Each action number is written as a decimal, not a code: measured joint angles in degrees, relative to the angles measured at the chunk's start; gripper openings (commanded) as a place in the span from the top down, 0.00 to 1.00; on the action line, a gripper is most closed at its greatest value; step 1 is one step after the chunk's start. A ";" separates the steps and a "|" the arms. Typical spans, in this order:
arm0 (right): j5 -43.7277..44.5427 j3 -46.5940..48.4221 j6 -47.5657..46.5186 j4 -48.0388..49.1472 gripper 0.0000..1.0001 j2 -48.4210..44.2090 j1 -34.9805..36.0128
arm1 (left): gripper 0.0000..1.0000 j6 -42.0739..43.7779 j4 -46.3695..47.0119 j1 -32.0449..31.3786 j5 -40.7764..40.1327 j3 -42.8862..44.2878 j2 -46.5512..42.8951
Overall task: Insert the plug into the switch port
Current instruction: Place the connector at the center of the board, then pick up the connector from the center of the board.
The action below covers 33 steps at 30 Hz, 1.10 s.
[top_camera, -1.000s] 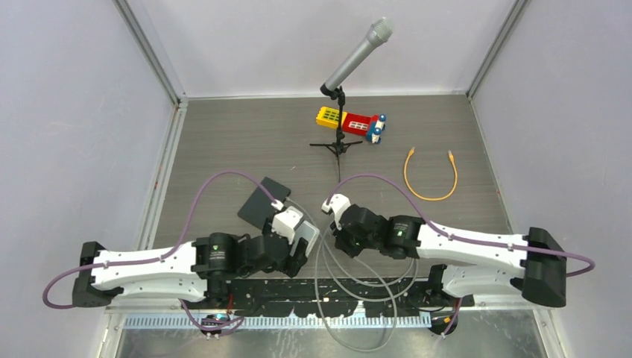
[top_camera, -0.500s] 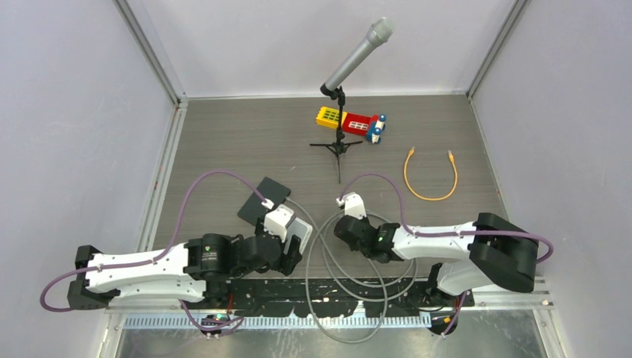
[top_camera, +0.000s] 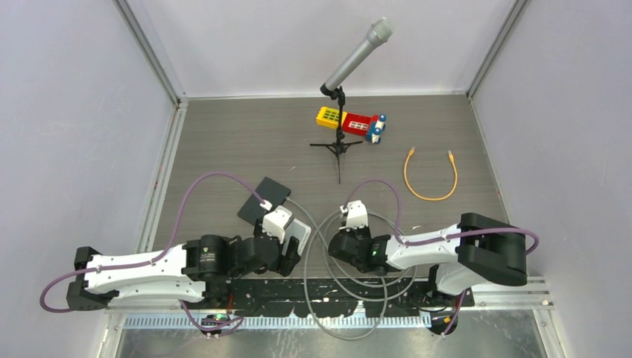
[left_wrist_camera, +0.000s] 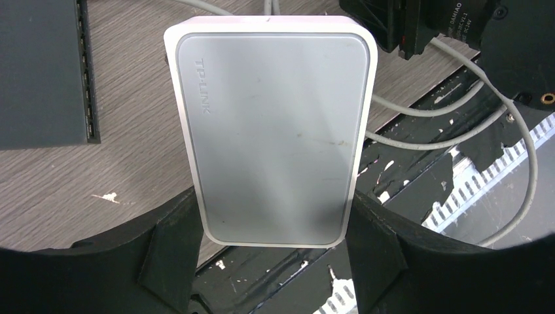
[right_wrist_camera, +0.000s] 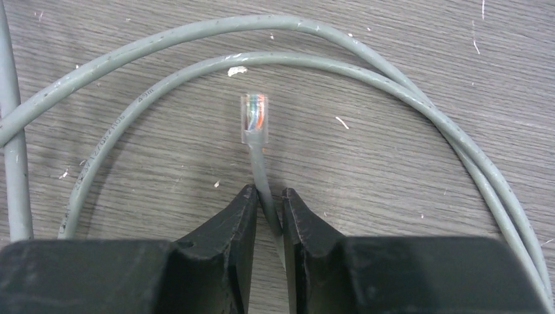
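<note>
The switch (left_wrist_camera: 271,131) is a flat white box with a grey top, and my left gripper (left_wrist_camera: 271,255) is shut on it, a finger pressed to each long side of its near end. The top view shows the switch (top_camera: 298,233) over the table's near edge; its ports are hidden. The clear plug (right_wrist_camera: 254,118) lies on the wood at the end of the grey cable (right_wrist_camera: 393,85). My right gripper (right_wrist_camera: 268,199) stands just behind the plug. Its jaws are slightly apart, with the cable running loose between the tips.
A dark flat box (top_camera: 264,198) lies just beyond the switch. A microphone stand (top_camera: 339,142) and a coloured toy block (top_camera: 354,121) stand at the back, with an orange cable (top_camera: 430,175) to the right. Grey cable loops surround the right gripper. A black rail (top_camera: 335,291) runs along the near edge.
The right arm has come down to the table, and its jaws have parted from the cable they pinched. The left arm has drawn back a little with the switch.
</note>
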 measured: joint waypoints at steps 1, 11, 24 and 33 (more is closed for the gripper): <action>0.50 -0.20 0.61 0.35 0.72 0.09 0.24 | 1.00 0.00 0.00 0.00 0.07 0.00 0.00; 2.05 -2.29 3.96 3.19 0.90 -0.52 0.96 | 1.00 -0.04 0.00 0.00 0.09 -0.04 -0.92; -7.63 0.11 -7.32 -8.22 1.00 -19.63 0.94 | 1.00 0.15 0.44 0.00 0.07 -0.02 -1.66; -27.12 13.11 -24.04 -19.17 0.99 -33.24 -0.50 | 1.00 2.23 0.44 0.04 -0.17 1.66 -3.96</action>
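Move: The connector on the grey cable lies about 4 cm ahead of the right hand and 1 cm left, some 1 cm lower, with its cable running back between the parted fingertips. A cable arc crosses the table about 7 cm ahead, in line with the hand. The white switch, held in the left hand, is about 14 cm left, 7 cm back and 11 cm up; the dark box is 24 cm left and 4 cm ahead, level. From the left hand the connector is about 11 cm ahead, 16 cm right and 13 cm down. The right fingers close on the grey cable just behind the connector, pinch it, then lift it steeply about 17 cm, drawing back some 5 cm and drifting a little left towards the switch while the wrist turns about 30 degrees counter-clockwise. The left hand keeps its hold on the white switch and, late on, raises it 2 to 3 cm. ##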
